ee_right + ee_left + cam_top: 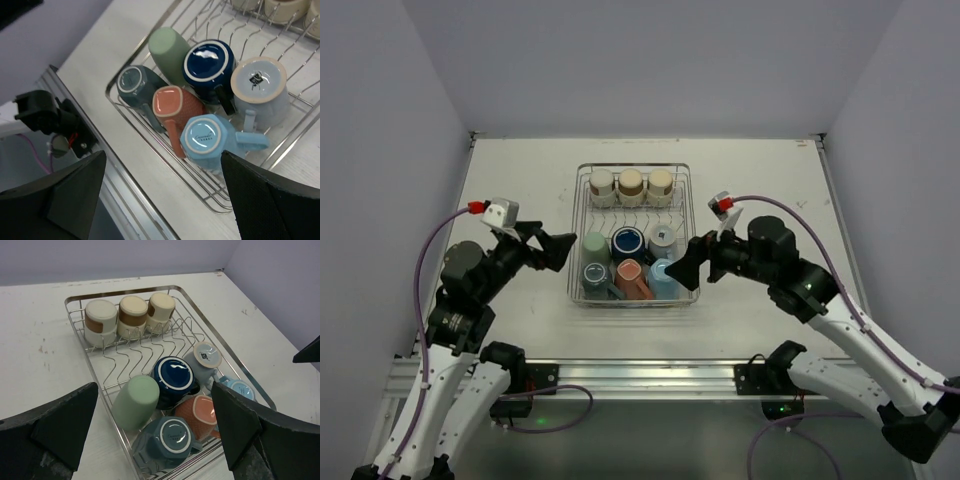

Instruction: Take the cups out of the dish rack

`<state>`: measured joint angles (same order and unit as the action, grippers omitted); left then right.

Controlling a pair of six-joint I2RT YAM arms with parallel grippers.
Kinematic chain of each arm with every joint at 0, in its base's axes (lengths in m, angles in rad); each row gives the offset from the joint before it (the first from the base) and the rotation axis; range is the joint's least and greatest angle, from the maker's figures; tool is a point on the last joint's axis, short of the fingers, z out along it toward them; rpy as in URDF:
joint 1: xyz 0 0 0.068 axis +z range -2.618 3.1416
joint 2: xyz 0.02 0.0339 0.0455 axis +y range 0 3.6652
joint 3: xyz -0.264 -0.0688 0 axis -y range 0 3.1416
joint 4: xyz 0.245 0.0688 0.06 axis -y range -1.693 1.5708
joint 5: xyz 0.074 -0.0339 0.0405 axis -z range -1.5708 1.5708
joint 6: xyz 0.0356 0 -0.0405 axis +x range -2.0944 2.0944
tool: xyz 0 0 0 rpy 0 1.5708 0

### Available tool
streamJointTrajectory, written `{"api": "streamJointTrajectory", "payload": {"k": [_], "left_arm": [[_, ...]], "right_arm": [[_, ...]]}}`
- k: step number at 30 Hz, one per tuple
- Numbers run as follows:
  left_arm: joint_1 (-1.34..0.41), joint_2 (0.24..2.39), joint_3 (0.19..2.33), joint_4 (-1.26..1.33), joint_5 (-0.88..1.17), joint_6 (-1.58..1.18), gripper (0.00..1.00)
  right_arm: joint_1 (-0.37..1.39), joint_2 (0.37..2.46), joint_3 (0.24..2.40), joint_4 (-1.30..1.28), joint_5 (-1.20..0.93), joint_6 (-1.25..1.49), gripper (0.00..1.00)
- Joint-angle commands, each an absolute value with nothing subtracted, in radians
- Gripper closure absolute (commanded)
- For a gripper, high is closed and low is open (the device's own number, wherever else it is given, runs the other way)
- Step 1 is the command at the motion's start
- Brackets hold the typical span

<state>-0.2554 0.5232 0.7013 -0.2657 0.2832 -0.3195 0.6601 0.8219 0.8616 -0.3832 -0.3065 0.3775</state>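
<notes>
The silver wire dish rack (pixel 578 215) stands mid-table. Three cream/tan cups (pixel 631 183) sit upside down on its back tines. In front lie sage green (pixel 595 246), navy (pixel 627 241), grey (pixel 662 240), slate (pixel 594 277), salmon (pixel 630 276) and light blue (pixel 663 275) cups. My left gripper (pixel 565 250) is open and empty, just left of the rack; its view looks over the slate cup (pixel 167 440) and sage tumbler (pixel 135 401). My right gripper (pixel 692 262) is open and empty at the rack's right front corner, above the light blue cup (pixel 205 140).
The white table (pixel 500 200) is walled at the back and both sides. An aluminium rail (pixel 640 375) runs along the near edge just in front of the rack. The left arm's base clamp (pixel 45 115) shows below that edge.
</notes>
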Motion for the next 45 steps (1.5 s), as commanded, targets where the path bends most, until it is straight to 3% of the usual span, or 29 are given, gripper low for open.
{"api": "streamJointTrajectory", "payload": {"k": [1,18,29,40,45], "left_arm": [[-0.248,0.497,0.698,-0.278,0.266,-0.287,0.0],[-0.247,0.437,0.644,-0.276,0.178,-0.282,0.0],[-0.247,0.445,0.643,-0.276,0.199,-0.279,0.0],[-0.249,0.448,0.643,-0.276,0.206,-0.278,0.0],[-0.249,0.448,0.643,-0.278,0.204,-0.278,0.0]], "right_arm": [[0.715,0.891,0.943,-0.492,-0.16,0.292,0.01],[0.859,1.184,1.111,-0.661,0.135,0.276,0.01],[0.873,1.367,1.176,-0.678,0.095,0.147,0.01],[0.899,1.463,1.149,-0.681,0.135,0.232,0.05],[0.914,1.494,1.154,-0.68,0.156,0.25,0.02]]}}
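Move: The light blue mug, at the rack's near right corner, lies about 4 cm ahead of the right hand, 4 cm to its left and some 17 cm below. The coral mug stands about 8 cm to the left of it and level with it; the grey mug is about 10 cm straight beyond it, and the navy mug some 9 cm beyond and 9 cm left of it. From the left hand, the light blue mug is about 24 cm right, 6 cm back and 19 cm lower. Down onto the light blue mug goes the wide-open right hand, sinking some 14 cm while easing roughly 4 cm forward and 3 cm left. Its fingers, first pointing mostly leftward, swing down about 40 degrees until they point steeply at the mug, one on either side of its upturned base; contact can't be made out. The left hand shifts a couple of centimetres left and slightly down, still open. ##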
